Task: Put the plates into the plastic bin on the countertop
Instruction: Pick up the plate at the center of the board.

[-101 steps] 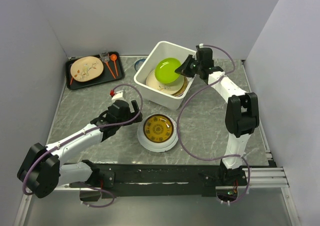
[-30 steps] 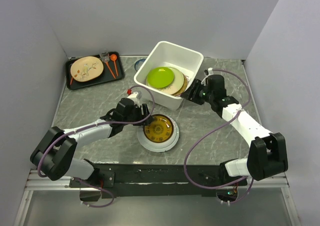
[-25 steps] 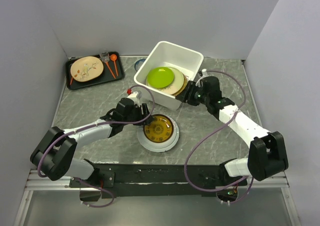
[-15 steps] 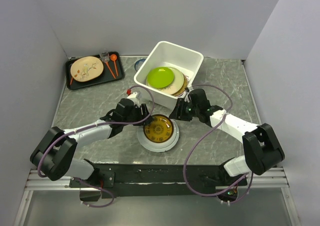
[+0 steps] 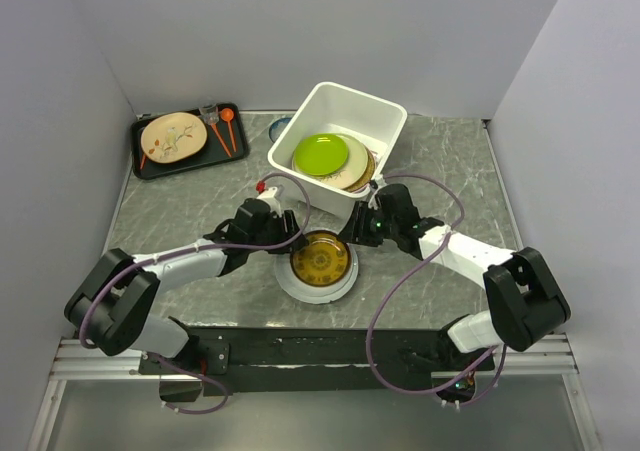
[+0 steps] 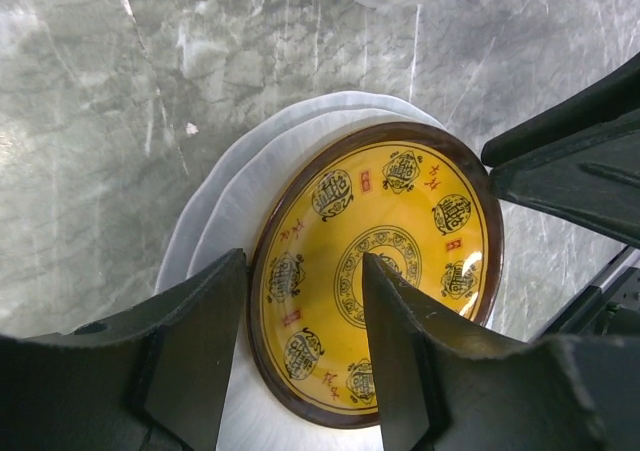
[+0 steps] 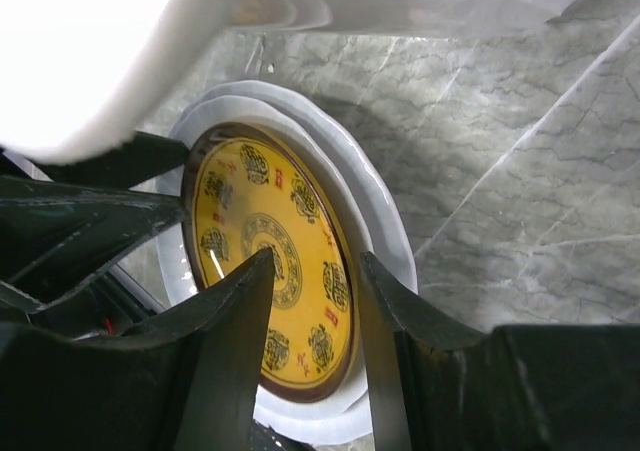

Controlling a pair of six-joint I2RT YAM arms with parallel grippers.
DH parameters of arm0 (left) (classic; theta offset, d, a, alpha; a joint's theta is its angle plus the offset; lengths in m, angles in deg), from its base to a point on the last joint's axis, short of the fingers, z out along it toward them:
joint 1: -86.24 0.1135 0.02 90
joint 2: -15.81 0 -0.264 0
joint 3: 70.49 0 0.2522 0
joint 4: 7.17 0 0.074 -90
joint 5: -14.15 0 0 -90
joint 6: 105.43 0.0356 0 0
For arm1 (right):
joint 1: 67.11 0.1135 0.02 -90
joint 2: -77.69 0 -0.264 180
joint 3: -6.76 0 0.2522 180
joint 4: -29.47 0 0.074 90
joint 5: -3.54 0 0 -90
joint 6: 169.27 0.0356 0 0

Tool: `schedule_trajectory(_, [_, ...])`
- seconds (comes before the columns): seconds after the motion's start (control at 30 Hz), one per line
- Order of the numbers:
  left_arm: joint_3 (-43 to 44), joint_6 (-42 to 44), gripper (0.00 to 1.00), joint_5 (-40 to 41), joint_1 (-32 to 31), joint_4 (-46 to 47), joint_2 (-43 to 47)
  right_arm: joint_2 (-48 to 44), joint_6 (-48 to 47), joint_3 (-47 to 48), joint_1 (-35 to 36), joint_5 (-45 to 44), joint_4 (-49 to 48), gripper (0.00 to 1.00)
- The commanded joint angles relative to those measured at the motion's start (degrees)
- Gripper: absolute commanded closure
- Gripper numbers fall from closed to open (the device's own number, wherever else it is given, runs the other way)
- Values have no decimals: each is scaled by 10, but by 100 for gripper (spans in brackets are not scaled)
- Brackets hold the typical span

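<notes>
A yellow plate (image 5: 320, 261) with a brown rim and dark emblems lies on a stack of white plates (image 5: 303, 289) on the countertop (image 5: 450, 171). My left gripper (image 5: 291, 240) is open and straddles the plate's left rim; in the left wrist view its fingertips (image 6: 232, 271) stand either side of the yellow plate's rim. My right gripper (image 5: 350, 234) is open at the right rim, with the yellow plate (image 7: 235, 226) between and beyond its fingers (image 7: 258, 271). The plastic bin (image 5: 377, 111) holds a lime green plate (image 5: 321, 155) on cream plates.
A black tray (image 5: 150, 166) at the back left carries a cream twig-patterned plate (image 5: 172, 137) and orange spoons (image 5: 228, 121). A small blue-rimmed dish (image 5: 281, 126) sits behind the bin. Grey walls close three sides. The bin's white wall (image 7: 90, 61) looms over the right wrist.
My right gripper let the green plate go in the bin, then swung down and left to the yellow plate's right rim. The left gripper reached the left rim and stayed. The left jaws have narrowed; the right jaws have widened.
</notes>
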Motion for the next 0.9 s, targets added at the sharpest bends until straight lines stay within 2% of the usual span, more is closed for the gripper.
schedule_trajectory(0.0, [5,0,45,-17,-7,24,-8,-18,3,-17,13,2,-1,54])
schedule_trajectory(0.47, [12,-2,48,-23,-15,30,-24,-65,-6,-38,14,-35,48,55])
schedule_trajectory(0.67, [14,-4,48,-24,-17,33,-27,-47,-4,-38,14,-2,30,69])
schedule_trajectory(0.87, [15,-3,48,-20,-18,30,-23,-32,-4,-31,15,8,24,75])
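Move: The brown-rimmed yellow plate, on top of two white plates, has its middle about 5 cm to the left hand's right, 4 cm back and 2 cm down. From the right hand it lies some 7 cm left, 5 cm back and 2 cm down. The white plates' middle is about 8 cm left of that hand and 7 cm back. The bin's middle stands roughly 22 cm ahead of it and 3 cm to its left. With one finger over the yellow plate's face and the other outside its edge, the right hand draws back about 3 cm along the right side, sinking and easing right a little, then closes to about half its gap to pinch the rim. The left hand's outer finger keeps against the left rim as that hand shifts about 1 cm each right, back and down, fingers still well open. ##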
